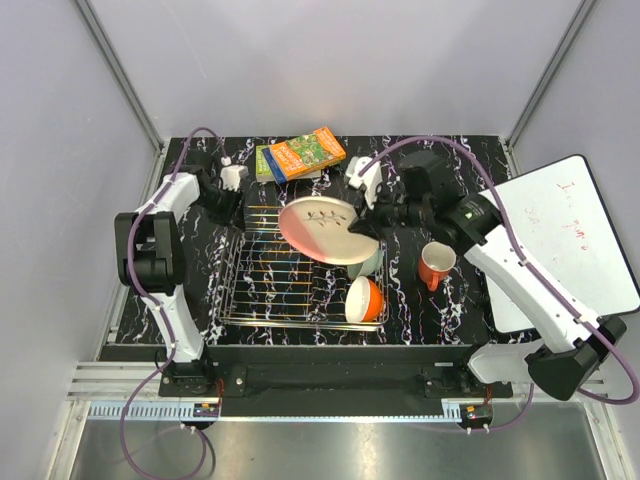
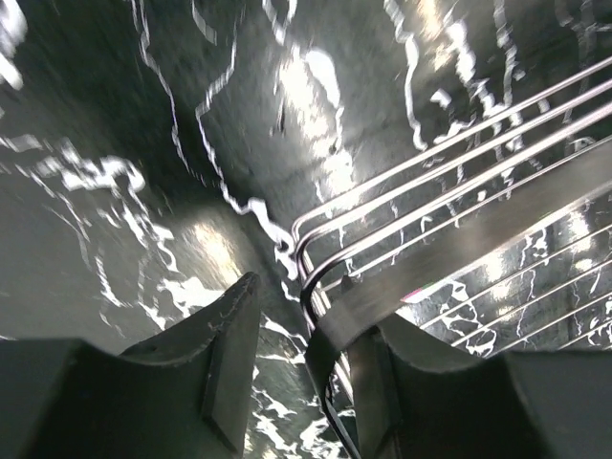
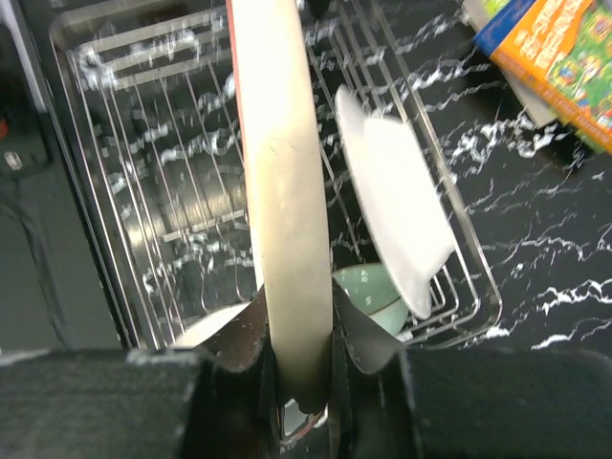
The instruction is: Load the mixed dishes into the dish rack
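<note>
The dish rack [image 1: 270, 290] lies mid-table. My right gripper [image 1: 368, 226] is shut on the rim of the pink-and-cream plate [image 1: 318, 229], holding it tilted above the rack's far right part. In the right wrist view the plate [image 3: 277, 143] stands edge-on between the fingers of that gripper [image 3: 298, 335]. A white plate [image 3: 392, 191] leans in the rack, with a pale green bowl [image 3: 378, 292] below it. An orange bowl [image 1: 365, 298] sits in the rack's near right corner. The orange-red mug [image 1: 436, 265] stands on the table to the right. My left gripper [image 1: 235, 195] is open astride the rack's rim [image 2: 449, 172].
Colourful books [image 1: 305, 153] lie at the back of the table just beyond the rack. A white board [image 1: 560, 240] rests off the table's right edge, under my right arm. Grey walls close in the back and sides.
</note>
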Controlling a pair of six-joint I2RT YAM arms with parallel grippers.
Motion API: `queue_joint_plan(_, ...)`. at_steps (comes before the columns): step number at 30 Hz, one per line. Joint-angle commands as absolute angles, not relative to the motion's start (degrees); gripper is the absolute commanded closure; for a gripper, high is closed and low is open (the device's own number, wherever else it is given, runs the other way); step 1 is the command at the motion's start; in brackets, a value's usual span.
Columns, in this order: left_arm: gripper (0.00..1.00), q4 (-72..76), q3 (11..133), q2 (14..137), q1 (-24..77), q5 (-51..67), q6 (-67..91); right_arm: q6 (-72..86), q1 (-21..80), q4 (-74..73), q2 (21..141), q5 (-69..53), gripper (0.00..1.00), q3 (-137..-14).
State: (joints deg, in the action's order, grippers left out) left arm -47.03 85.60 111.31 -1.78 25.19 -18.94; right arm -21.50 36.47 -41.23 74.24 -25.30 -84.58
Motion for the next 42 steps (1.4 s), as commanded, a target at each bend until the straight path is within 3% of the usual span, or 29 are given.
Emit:
queue_joint_plan(1,0.45,-47.99,84.37,108.63,-2.20,23.11,-15.21,-28.64,40.69,-39.46,71.63,-16.36,1.00,-83.68)
queue_joint_plan(6,0.14,-49.39,86.48,107.32,-2.11,24.78,-13.19,-31.19,44.29,-40.16,73.03,-11.79,1.00,-82.35)
queue_joint_plan(7,0.12,-49.66,87.44,107.14,-2.11,24.87,-12.92,-31.64,45.60,-40.43,73.30,-10.04,1.00,-82.35)
queue_joint_plan(22,0.10,-52.82,88.51,104.06,-2.11,27.33,-13.01,-38.58,55.81,-39.82,78.84,5.18,1.00,-82.09)
queue_joint_plan(42,0.10,-55.02,90.79,100.19,-2.28,30.32,-12.74,-36.74,56.69,-36.83,78.40,9.23,1.00,-72.69)
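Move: The right hand holds the pink plate high over the dish rack; the slot for it lies about 8 cm to this hand's left, level with it, and 24 cm below. The green bowl sits 6 cm ahead and 3 right, the orange bowl 7 back and 2 right, the white plate 14 ahead and 6 left. The left hand has the rack's far left rim between its fingers; the slot is 13 cm back and 22 right of it. Downward by about 11 cm, easing a little back and left, the right hand lowers the pink plate towards the gap between the green and orange bowls, rolling some 30 degrees so its left-pointing fingers swing down and the plate comes more upright, its grip kept. The left hand first draws back slightly while opening wide, lets go of the rack rim and rises about 7 cm clear. ##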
